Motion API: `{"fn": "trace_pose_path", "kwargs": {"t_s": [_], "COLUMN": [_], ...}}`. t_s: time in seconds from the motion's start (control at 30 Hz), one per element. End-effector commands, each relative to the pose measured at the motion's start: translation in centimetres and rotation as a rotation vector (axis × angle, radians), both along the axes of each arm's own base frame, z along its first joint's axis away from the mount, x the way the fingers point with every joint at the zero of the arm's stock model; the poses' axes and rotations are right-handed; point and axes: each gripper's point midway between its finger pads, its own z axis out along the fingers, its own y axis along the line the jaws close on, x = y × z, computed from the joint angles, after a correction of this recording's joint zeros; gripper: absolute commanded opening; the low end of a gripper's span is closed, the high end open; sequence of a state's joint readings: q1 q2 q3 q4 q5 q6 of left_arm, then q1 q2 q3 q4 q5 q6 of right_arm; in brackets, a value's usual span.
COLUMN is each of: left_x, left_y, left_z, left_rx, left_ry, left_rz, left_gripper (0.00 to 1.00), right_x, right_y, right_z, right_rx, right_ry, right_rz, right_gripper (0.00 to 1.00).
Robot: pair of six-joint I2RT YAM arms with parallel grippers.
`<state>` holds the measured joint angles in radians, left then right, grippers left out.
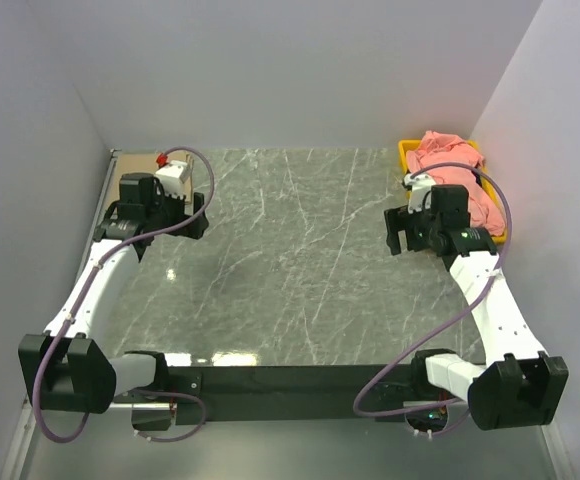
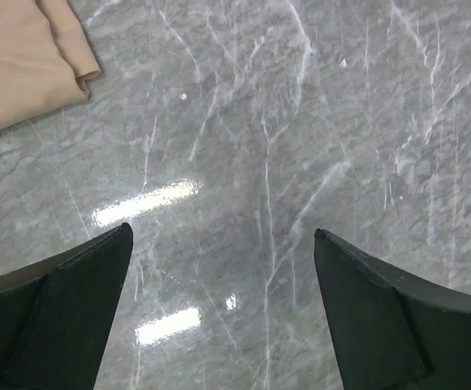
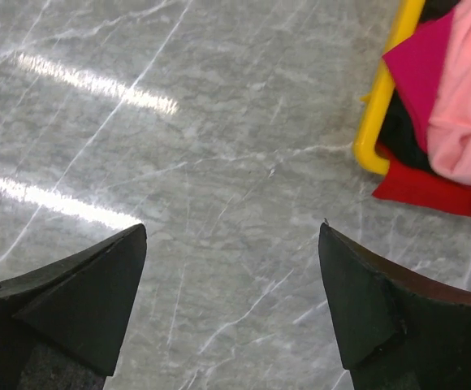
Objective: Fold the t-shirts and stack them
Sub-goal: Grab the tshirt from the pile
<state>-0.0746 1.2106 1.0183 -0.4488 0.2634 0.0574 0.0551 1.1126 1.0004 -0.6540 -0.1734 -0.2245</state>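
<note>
A salmon-pink t-shirt lies crumpled on top of the heap in the yellow bin at the back right. In the right wrist view the pink cloth sits over a crimson t-shirt, and a red one hangs over the bin's rim. A folded tan t-shirt lies at the back left corner, just beyond my left gripper. That gripper is open over bare table. Beside the bin, my right gripper hangs open and holds nothing.
The grey marble table runs between white walls on three sides. The bin stands against the right wall. A black bar along the near edge carries both arm bases, with purple cables looping off each arm.
</note>
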Motion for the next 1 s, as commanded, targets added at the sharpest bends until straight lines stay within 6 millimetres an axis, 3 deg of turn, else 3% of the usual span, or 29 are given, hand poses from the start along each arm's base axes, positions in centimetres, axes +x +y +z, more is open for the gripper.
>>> {"fn": "trace_pose_path", "kwargs": {"t_s": [0.0,0.1,0.17,0.2,0.23,0.27,0.3,0.33,0.37,0.4,0.43,0.47,0.5,0.53,0.57,0.6,0.63,0.8,0.93,0.97], "left_x": [1.8,2.3,2.8,3.0,3.1,3.2,3.3,3.6,3.9,4.2,4.5,4.7,4.9,5.2,5.6,5.7,6.1,7.2,7.7,8.0], "left_y": [0.1,-0.5,-0.9,-1.2,-1.6,-1.9,-2.2,-2.4,-2.3,-2.2,-2.1,-1.9,-1.7,-1.6,-1.2,-1.1,-0.9,-0.1,1.6,2.0], "left_z": [4.5,5.7,6.3,6.5,6.4,6.8,7.0,7.0,7.1,7.4,7.1,7.0,6.9,6.1,6.0,5.5,4.5,3.1,1.7,1.9], "left_rx": [-0.026,-0.055,-0.121,-0.144,-0.163,-0.179,-0.189,-0.195,-0.202,-0.197,-0.189,-0.17,-0.158,-0.145,-0.12,-0.108,-0.1,-0.068,-0.051,-0.051], "left_ry": [-0.132,-0.144,-0.13,-0.122,-0.107,-0.108,-0.113,-0.117,-0.125,-0.133,-0.128,-0.131,-0.13,-0.11,-0.111,-0.093,-0.064,-0.004,0.054,0.054], "left_rz": [0.039,0.023,0.055,0.059,0.051,0.038,0.026,0.017,0.029,0.036,0.034,0.038,0.044,0.047,0.047,0.051,0.058,0.068,0.098,0.105], "left_gripper": [0.99,0.99,0.99,0.99,1.0,0.99,0.99,0.99,0.99,0.99,0.99,0.99,0.99,0.99,0.99,1.0,0.99,0.99,0.99,0.99], "right_x": [3.0,5.6,7.3,8.5,9.5,10.4,11.7,12.9,13.5,15.0,16.3,16.9,18.3,19.5,19.9,21.1,22.0,25.7,25.9,25.7], "right_y": [-1.2,-3.7,-6.2,-7.0,-8.7,-9.8,-10.8,-11.9,-13.5,-14.5,-15.3,-16.3,-17.1,-17.7,-18.0,-18.6,-18.8,-19.6,-19.4,-19.4], "right_z": [4.0,5.2,3.8,4.9,3.5,3.6,5.0,3.7,3.7,5.5,3.7,3.1,4.8,2.3,1.6,2.8,0.6,-2.6,-5.0,-5.6], "right_rx": [-0.014,-0.01,0.004,0.015,0.018,0.012,0.013,0.02,0.025,0.028,0.03,0.029,0.023,0.027,0.03,0.029,0.033,0.057,0.064,0.059], "right_ry": [-0.161,-0.201,-0.14,-0.155,-0.112,-0.119,-0.153,-0.12,-0.118,-0.158,-0.11,-0.086,-0.124,-0.066,-0.039,-0.071,-0.029,0.021,0.057,0.071], "right_rz": [-0.06,-0.153,-0.232,-0.263,-0.303,-0.328,-0.346,-0.366,-0.399,-0.409,-0.417,-0.434,-0.438,-0.44,-0.44,-0.435,-0.432,-0.419,-0.412,-0.41], "right_gripper": [0.93,0.95,0.95,0.95,0.95,0.94,0.94,0.94,0.94,0.94,0.94,0.94,0.94,0.94,0.93,0.93,0.93,0.93,0.9,0.84]}}
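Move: The pink t-shirt on the pile lies about 22 cm ahead of my right hand, 19 cm to its right and 9 cm lower. The yellow bin under it has its middle some 20 cm ahead, 20 cm to the right and 13 cm down. A magenta cloth pokes out about 10 cm ahead and 9 cm right, a red one about 3 cm ahead and 15 cm right, both about 11 cm below. From my left hand the pink t-shirt is roughly 95 cm right, 20 cm ahead, 10 cm down. I sweep my right hand quickly out over the yellow bin, some 26 cm forward and 20 cm right, turning it about 25 degrees clockwise, then sink roughly 9 cm from the top of the path onto the pink t-shirt, fingers staying wide, their tips seeming just to meet the cloth. My empty, open left hand advances 7 cm in a low arc, up and back down. ##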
